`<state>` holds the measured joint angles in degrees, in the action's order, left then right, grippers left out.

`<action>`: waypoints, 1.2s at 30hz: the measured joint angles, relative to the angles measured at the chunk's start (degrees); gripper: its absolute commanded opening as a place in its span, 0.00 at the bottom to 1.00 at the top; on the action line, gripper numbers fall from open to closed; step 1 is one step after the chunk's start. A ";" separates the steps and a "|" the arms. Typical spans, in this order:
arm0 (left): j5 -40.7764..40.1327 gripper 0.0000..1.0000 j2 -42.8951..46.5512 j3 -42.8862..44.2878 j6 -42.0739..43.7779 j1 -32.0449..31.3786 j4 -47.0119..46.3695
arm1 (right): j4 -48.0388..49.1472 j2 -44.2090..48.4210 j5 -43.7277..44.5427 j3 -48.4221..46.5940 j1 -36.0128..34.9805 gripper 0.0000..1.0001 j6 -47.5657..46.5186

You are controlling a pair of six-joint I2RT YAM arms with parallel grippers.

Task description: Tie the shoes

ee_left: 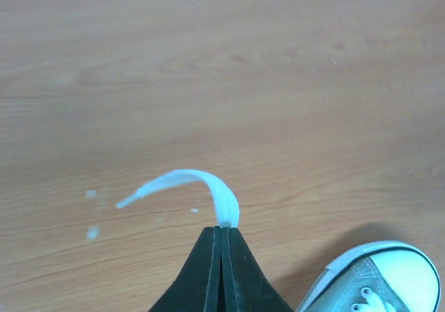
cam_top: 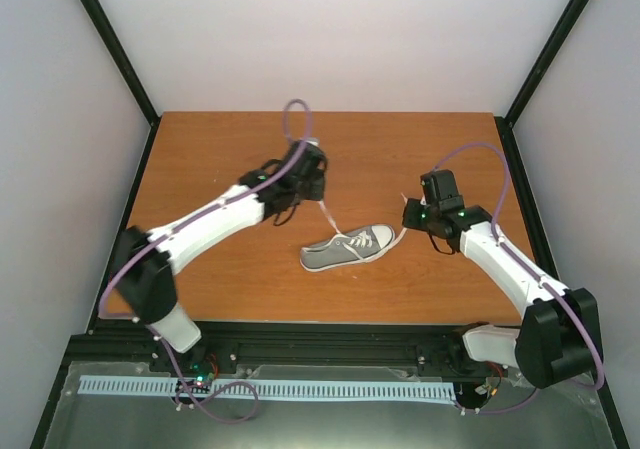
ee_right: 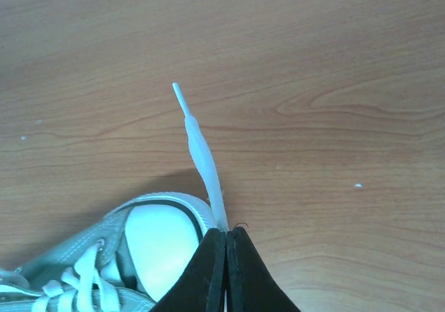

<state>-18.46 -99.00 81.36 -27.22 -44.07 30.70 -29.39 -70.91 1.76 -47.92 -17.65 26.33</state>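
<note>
A small grey sneaker (cam_top: 348, 249) with a white toe cap sits on its sole mid-table, toe to the right. My left gripper (cam_top: 312, 191) is up and left of it, shut on one white lace (cam_top: 332, 219) that runs taut to the shoe. In the left wrist view the lace end (ee_left: 188, 185) curls out of the shut gripper (ee_left: 226, 228), with the toe cap (ee_left: 389, 277) at lower right. My right gripper (cam_top: 410, 221) is just right of the toe, shut on the other lace (ee_right: 201, 152), whose tip sticks out past the gripper (ee_right: 227, 232) beside the toe cap (ee_right: 156, 246).
The wooden table (cam_top: 220, 159) is bounded by black frame posts (cam_top: 110, 39) and pale walls. Purple cables (cam_top: 296, 119) loop above both arms. The black base rail (cam_top: 320, 339) runs along the near edge.
</note>
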 measured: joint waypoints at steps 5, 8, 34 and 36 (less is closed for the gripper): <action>0.96 0.01 15.39 -10.32 -0.63 4.68 -1.20 | 1.60 -2.67 -4.44 -0.57 0.00 0.03 -0.87; 2.89 0.01 19.78 -15.06 -1.49 4.57 -0.61 | 2.10 -6.62 -7.76 -0.57 -0.24 0.03 -0.79; 13.68 0.01 39.26 -28.30 -6.38 4.42 3.58 | 6.99 -24.26 -8.94 -5.66 -12.00 0.03 4.59; 13.51 0.01 39.58 -28.50 -7.58 4.42 4.35 | 6.88 -24.63 -9.11 -6.12 -12.02 0.03 4.31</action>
<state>-4.95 -59.42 52.86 -34.81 -39.66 35.05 -22.50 -95.55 -7.35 -54.04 -29.67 30.63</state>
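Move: The shoe lies with its toe towards the right: from the left hand, which already holds one lace, its middle is about 11 cm back, 8 cm to the right and 15 cm down, its heel 14 cm back and 3 cm left. The right hand, also gripping a lace, has the toe cap some 2 cm back, 4 cm left and 10 cm down; the lacing is about 3 cm back and 10 cm left of this hand. One lace, still pinched in the left fingers, is drawn back about 12 cm and left about 10 cm, swinging left and slightly up first, then mostly back, high past the heel, while the hand rolls its left side down. The other lace is given slack: the right hand, its grip kept, goes left and down about 10 cm, dips back and comes forward again, onto the shoe's toe end, where it seems to bear leftward; its fingers tip back under about 15 degrees. ##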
